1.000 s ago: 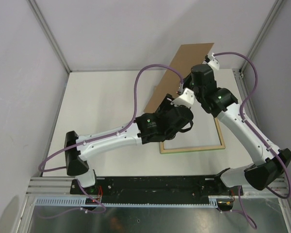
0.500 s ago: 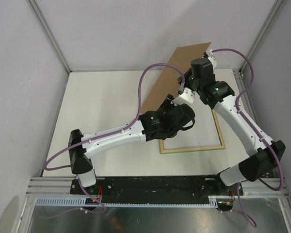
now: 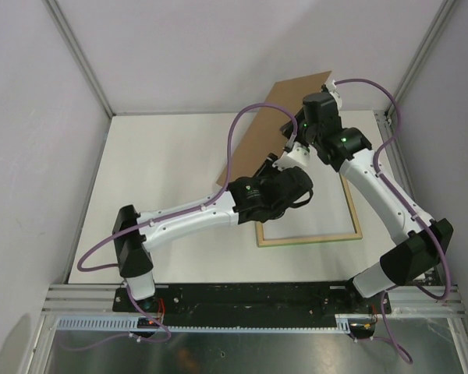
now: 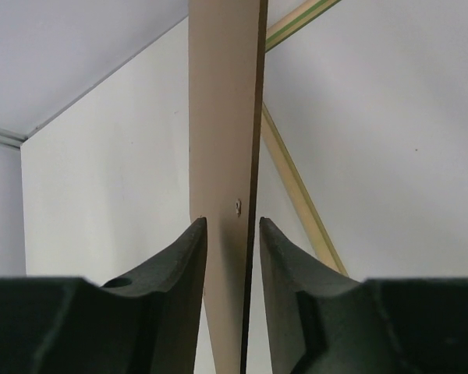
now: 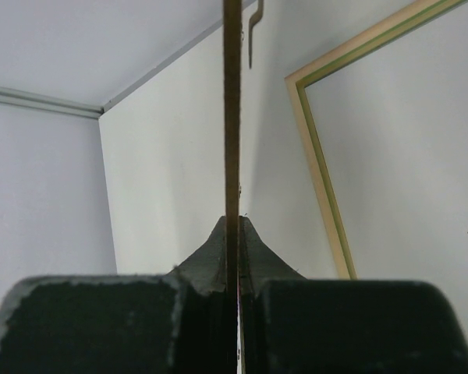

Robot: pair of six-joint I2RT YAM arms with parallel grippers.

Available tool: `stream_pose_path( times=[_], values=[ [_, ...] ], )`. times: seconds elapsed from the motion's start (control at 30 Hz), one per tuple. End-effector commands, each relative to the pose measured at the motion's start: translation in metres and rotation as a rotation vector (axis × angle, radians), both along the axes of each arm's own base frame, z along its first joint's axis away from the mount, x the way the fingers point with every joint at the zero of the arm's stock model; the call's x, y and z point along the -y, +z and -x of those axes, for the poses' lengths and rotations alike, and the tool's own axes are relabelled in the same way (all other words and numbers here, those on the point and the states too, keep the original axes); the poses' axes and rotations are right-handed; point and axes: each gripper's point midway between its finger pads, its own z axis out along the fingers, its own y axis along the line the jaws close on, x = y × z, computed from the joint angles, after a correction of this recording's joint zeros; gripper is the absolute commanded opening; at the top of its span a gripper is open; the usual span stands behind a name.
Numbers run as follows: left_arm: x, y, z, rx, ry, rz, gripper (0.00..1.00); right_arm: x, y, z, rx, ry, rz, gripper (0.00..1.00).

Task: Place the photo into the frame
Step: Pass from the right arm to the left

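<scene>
The frame [image 3: 308, 239] lies flat on the table with its pale wood side up; its rail also runs through the left wrist view [image 4: 296, 187] and the right wrist view [image 5: 320, 171]. A plain brown backing board [image 3: 273, 125] stands on edge above the table. My right gripper [image 3: 298, 129] is shut on the board's edge [image 5: 232, 117], and its fingertips [image 5: 218, 238] press both sides. My left gripper [image 4: 232, 226] is open and straddles the board [image 4: 222, 117] lower down, with narrow gaps on each side. The photo is hidden.
White walls with metal corner posts [image 3: 78, 54] close in the table at the back and sides. A purple cable [image 3: 230, 148] loops over the left arm. The arm bases and a black rail [image 3: 242, 300] line the near edge.
The board has swung a little to the left with the right gripper. My left jaws have narrowed around the board. The left arm has shifted slightly right.
</scene>
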Motion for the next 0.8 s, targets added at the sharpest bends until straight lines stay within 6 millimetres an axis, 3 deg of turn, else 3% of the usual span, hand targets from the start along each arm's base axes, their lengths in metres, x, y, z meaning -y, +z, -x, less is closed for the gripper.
stream_pose_path(
  times=[0.0,0.2,0.37,0.43,0.6,0.77],
  values=[
    [-0.010,0.001,-0.007,0.018,0.049,-0.004,0.36,-0.005,0.059,-0.009,0.143,-0.003,-0.108,0.00],
    [-0.014,-0.001,-0.010,0.024,0.067,-0.021,0.04,-0.005,0.056,-0.009,0.138,0.003,-0.105,0.00],
    [-0.023,0.010,-0.014,0.065,0.107,-0.020,0.00,-0.006,0.055,-0.007,0.141,0.020,-0.096,0.02],
    [-0.027,0.019,-0.015,0.082,0.125,-0.003,0.00,-0.006,0.056,-0.006,0.150,0.030,-0.092,0.11],
    [-0.040,0.045,-0.019,0.124,0.165,0.047,0.00,-0.005,0.068,0.001,0.199,0.063,-0.073,0.52],
    [-0.054,0.056,-0.028,0.129,0.191,0.072,0.00,0.010,0.094,0.018,0.278,0.053,-0.051,0.79]
  ],
)
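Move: The brown backing board hangs steeply from its upper right edge, which the right hand already pinches; its middle lies about 3 cm ahead of that hand, 6 cm to its left and 8 cm below. From the left hand, whose half-open fingers already straddle the near part of that edge, the middle is some 15 cm ahead, 1 cm left and 3 cm below. The frame's middle is on the table about 8 cm farther out, 13 cm right and 26 cm below the left hand. The left fingers close and pinch the near part of the board's upper edge, while the hand eases about 3 cm left and a little forward. Once that grip is shut, the right hand, nearly still until then, opens wide and lets go of the edge, rising roughly 3 cm with the board still between its parted fingers. ##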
